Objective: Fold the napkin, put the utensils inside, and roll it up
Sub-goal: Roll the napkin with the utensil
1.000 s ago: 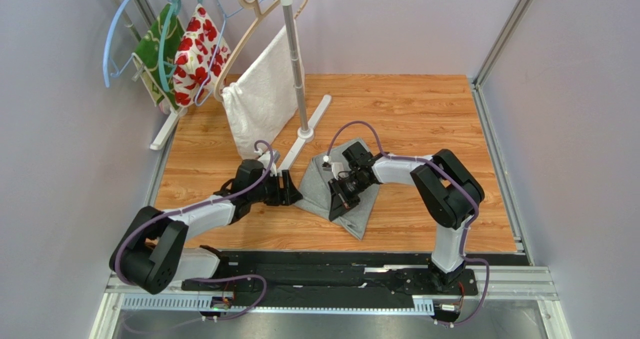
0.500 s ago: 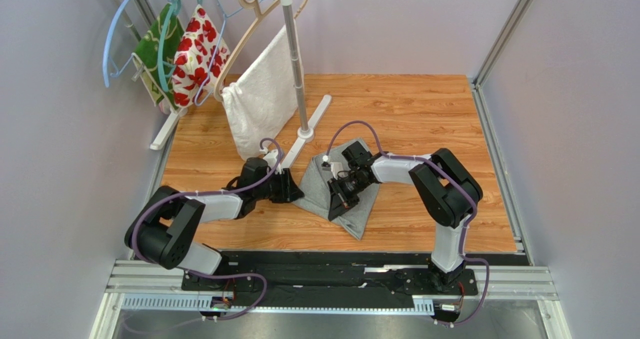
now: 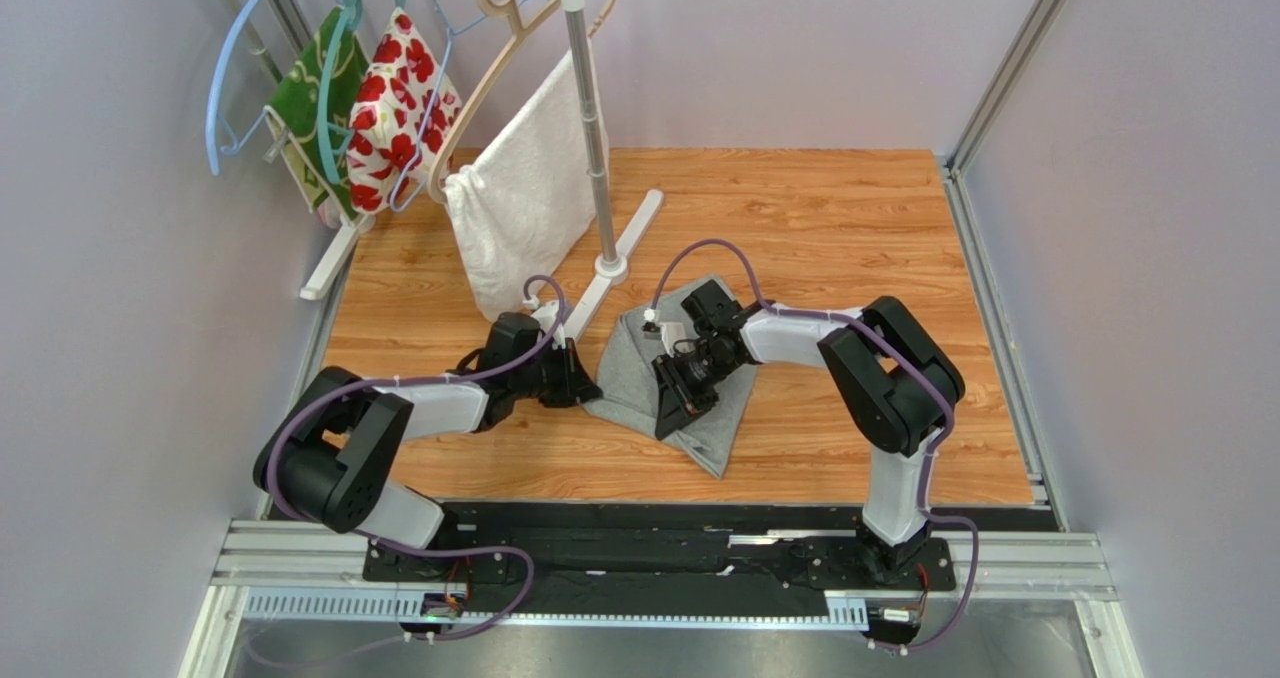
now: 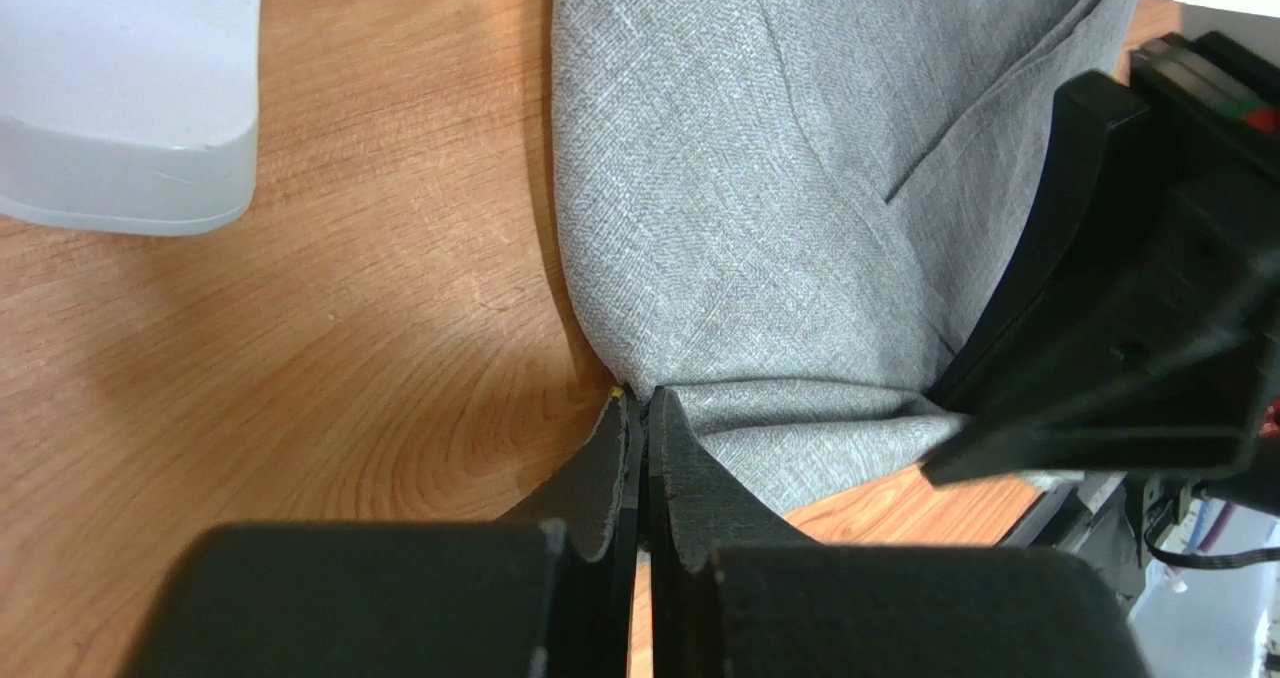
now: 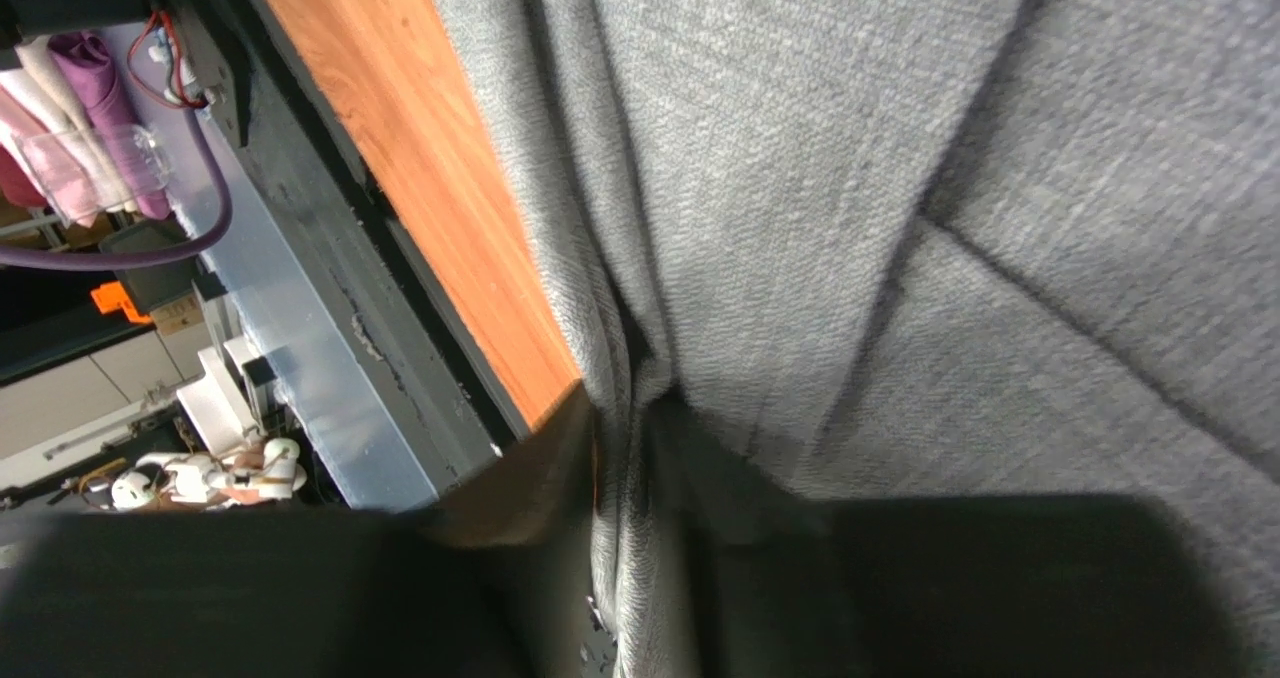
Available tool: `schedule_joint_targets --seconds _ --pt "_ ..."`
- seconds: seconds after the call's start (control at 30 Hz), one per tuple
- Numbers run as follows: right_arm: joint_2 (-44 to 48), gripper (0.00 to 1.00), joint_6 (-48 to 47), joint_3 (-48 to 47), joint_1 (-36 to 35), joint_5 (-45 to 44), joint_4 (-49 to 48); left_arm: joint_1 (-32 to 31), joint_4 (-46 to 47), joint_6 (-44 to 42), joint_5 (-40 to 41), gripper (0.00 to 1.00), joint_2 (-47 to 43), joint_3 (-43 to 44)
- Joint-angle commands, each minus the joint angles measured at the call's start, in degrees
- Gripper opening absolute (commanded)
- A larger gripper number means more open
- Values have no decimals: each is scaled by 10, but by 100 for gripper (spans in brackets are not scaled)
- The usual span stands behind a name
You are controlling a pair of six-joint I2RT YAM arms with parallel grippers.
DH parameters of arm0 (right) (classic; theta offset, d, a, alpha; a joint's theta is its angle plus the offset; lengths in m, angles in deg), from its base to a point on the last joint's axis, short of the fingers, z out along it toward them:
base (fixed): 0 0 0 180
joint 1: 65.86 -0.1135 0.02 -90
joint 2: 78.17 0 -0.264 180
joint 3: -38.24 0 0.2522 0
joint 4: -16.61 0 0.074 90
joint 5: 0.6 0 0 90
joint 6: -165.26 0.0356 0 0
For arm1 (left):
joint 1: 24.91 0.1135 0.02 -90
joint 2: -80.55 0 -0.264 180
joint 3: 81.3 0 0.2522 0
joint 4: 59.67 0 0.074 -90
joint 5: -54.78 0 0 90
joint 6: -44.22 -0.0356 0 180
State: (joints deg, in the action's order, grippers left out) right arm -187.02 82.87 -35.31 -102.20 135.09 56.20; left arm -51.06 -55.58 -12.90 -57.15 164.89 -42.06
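The grey napkin (image 3: 631, 366) lies partly folded on the wooden table between my two arms. My left gripper (image 3: 583, 386) is at its left edge. In the left wrist view its fingers (image 4: 643, 405) are pressed together right where the napkin's (image 4: 751, 183) folded corner meets the tips. My right gripper (image 3: 672, 405) is over the napkin's near right part, and a bunched ridge of napkin (image 5: 902, 183) runs between its fingers (image 5: 631, 453), which stand close on both sides. The utensils are out of view.
A clothes rack pole (image 3: 594, 123) stands behind the napkin, and its white foot (image 4: 120, 93) is close to my left gripper. A white towel (image 3: 519, 206), red-flowered fabric (image 3: 394, 101) and green fabric (image 3: 308, 108) hang from it. A black rail (image 3: 676, 516) borders the near table edge.
My left arm has reached right to the napkin's left edge and its jaws have closed there. The right gripper has stayed over the napkin, shifting only slightly.
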Motion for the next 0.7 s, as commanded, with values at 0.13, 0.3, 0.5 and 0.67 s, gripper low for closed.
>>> schedule_joint_targets --seconds 0.13,0.3,0.5,0.67 --pt "101 46 3 -30 1 -67 27 0 -109 -16 27 0 -22 35" --pt "176 49 6 0 -5 -148 29 6 -149 -23 28 0 -21 56" --pt "265 51 7 63 -82 -349 2 11 -195 -29 29 0 -15 81" --pt "296 52 31 113 -171 -486 -30 12 -213 -27 24 0 0 97"
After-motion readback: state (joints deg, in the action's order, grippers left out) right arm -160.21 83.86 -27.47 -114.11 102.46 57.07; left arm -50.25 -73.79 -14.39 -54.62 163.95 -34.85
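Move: The right hand, 2 cm from coming clear, has the napkin's near fold between its tips; the middle of the napkin lies about 7 cm ahead and 2 cm to its right. The napkin's near right corner is some 6 cm back and 7 cm right of the right hand. The left hand is shut on the left end of that fold, with the napkin's middle about 11 cm right and 2 cm ahead; the near end of the rack foot stands roughly 7 cm ahead and 3 cm left of the left hand. Open the right gripper to about half and let go of the near fold, lifting steeply off the napkin some 7 cm with a slight forward lead, then draw back, ease to the right and start down again, swinging the down-pointing fingers about 30 degrees forward. Meanwhile keep the left gripper pinched on the fold's left end and draw it slowly left. ##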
